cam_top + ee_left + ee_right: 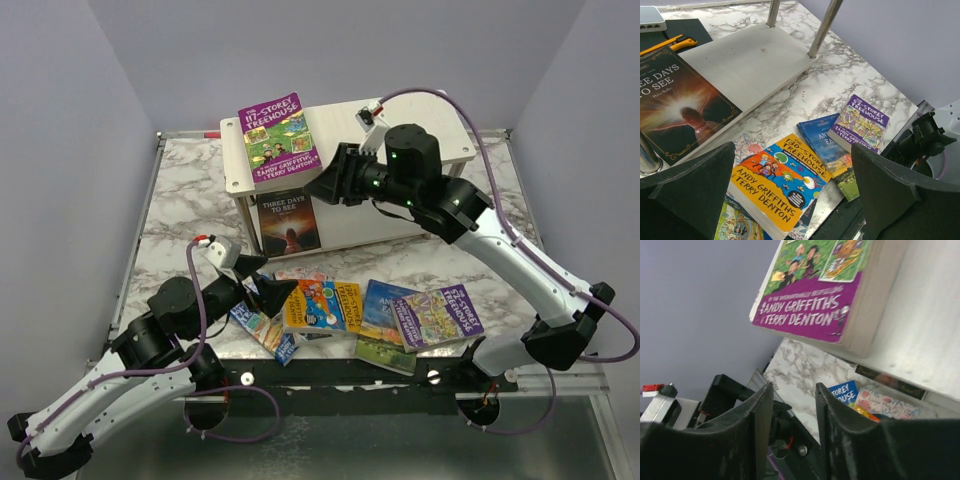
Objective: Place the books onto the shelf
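The shelf (440, 140) stands at the back centre. On its top board lies a purple Treehouse book (278, 140), hanging over the front edge. A dark "Three Days to See" book (288, 222) lies on the lower board. My right gripper (325, 185) hovers just below and right of the purple book (815, 295); its jaws (794, 390) are partly apart with nothing between them. My left gripper (270, 290) is wide open above the front pile of books: orange Treehouse (782, 182), blue Animal Farm (827, 147), purple Treehouse (862, 122).
More books lie under and left of the orange one (262, 325), close to the table's black front rail (400, 380). Silver shelf legs (822, 30) rise from the lower board (750, 60). A white box (650, 17) and a yellow tool (670, 44) lie beyond the shelf.
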Controlling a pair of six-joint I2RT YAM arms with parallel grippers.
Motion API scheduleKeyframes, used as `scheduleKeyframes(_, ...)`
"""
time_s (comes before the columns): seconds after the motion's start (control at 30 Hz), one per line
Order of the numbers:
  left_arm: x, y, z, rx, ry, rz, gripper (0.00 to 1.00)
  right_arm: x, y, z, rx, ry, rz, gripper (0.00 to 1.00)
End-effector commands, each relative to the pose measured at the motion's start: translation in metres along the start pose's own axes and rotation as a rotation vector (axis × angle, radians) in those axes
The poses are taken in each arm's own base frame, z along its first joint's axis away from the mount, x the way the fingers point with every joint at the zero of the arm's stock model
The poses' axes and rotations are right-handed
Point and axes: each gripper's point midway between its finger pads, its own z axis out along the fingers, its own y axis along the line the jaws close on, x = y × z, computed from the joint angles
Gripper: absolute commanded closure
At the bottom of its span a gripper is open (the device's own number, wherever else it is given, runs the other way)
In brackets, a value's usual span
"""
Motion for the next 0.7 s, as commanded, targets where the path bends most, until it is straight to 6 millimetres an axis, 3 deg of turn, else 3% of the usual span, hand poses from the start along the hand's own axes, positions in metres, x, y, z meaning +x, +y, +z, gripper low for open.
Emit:
scheduleKeyframes(0.0,0.003,0.004,-0.002,-0.013,0.002,0.011,0.01,0.025,0.012,0.012,-0.002,0.077,-0.069,0.66)
scheduleKeyframes(0.1,0.002,0.004,-0.003,-0.014,-0.001,0.013,0.01,0.032,0.021,0.024,-0.018,0.097,-0.078,0.85)
scheduleKeyframes(0.23,0.000,0.005,-0.004,-0.020,-0.008,0.012,0.01,0.036,0.026,0.042,-0.026,0.123,-0.084,0.99)
scheduleKeyframes(0.67,-0.004,0.007,-0.008,-0.031,-0.026,0.012,0.01,0.033,0.034,0.076,-0.020,0.105,-0.103,0.99)
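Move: From the right hand, the purple 117-Storey Treehouse book, lying on top of the shelf, has its middle about 10 cm ahead and 8 cm to the left, roughly level with the fingers. The bare middle of the shelf top is some 9 cm ahead and 7 cm to the right. Three Days to See lies on the board below, about 9 cm ahead, 8 cm left and 25 cm down. From the left hand, the purple book is about 26 cm ahead, 2 cm right and 11 cm higher. Leftward, about 8 cm, the right hand travels along in front of the purple book's near edge, first drawing back a couple of centimetres and then easing forward again while it sinks some 3 cm. Its half-open, empty fingers shut completely on the way and end close to that edge, the hand turned slightly counter-clockwise. ##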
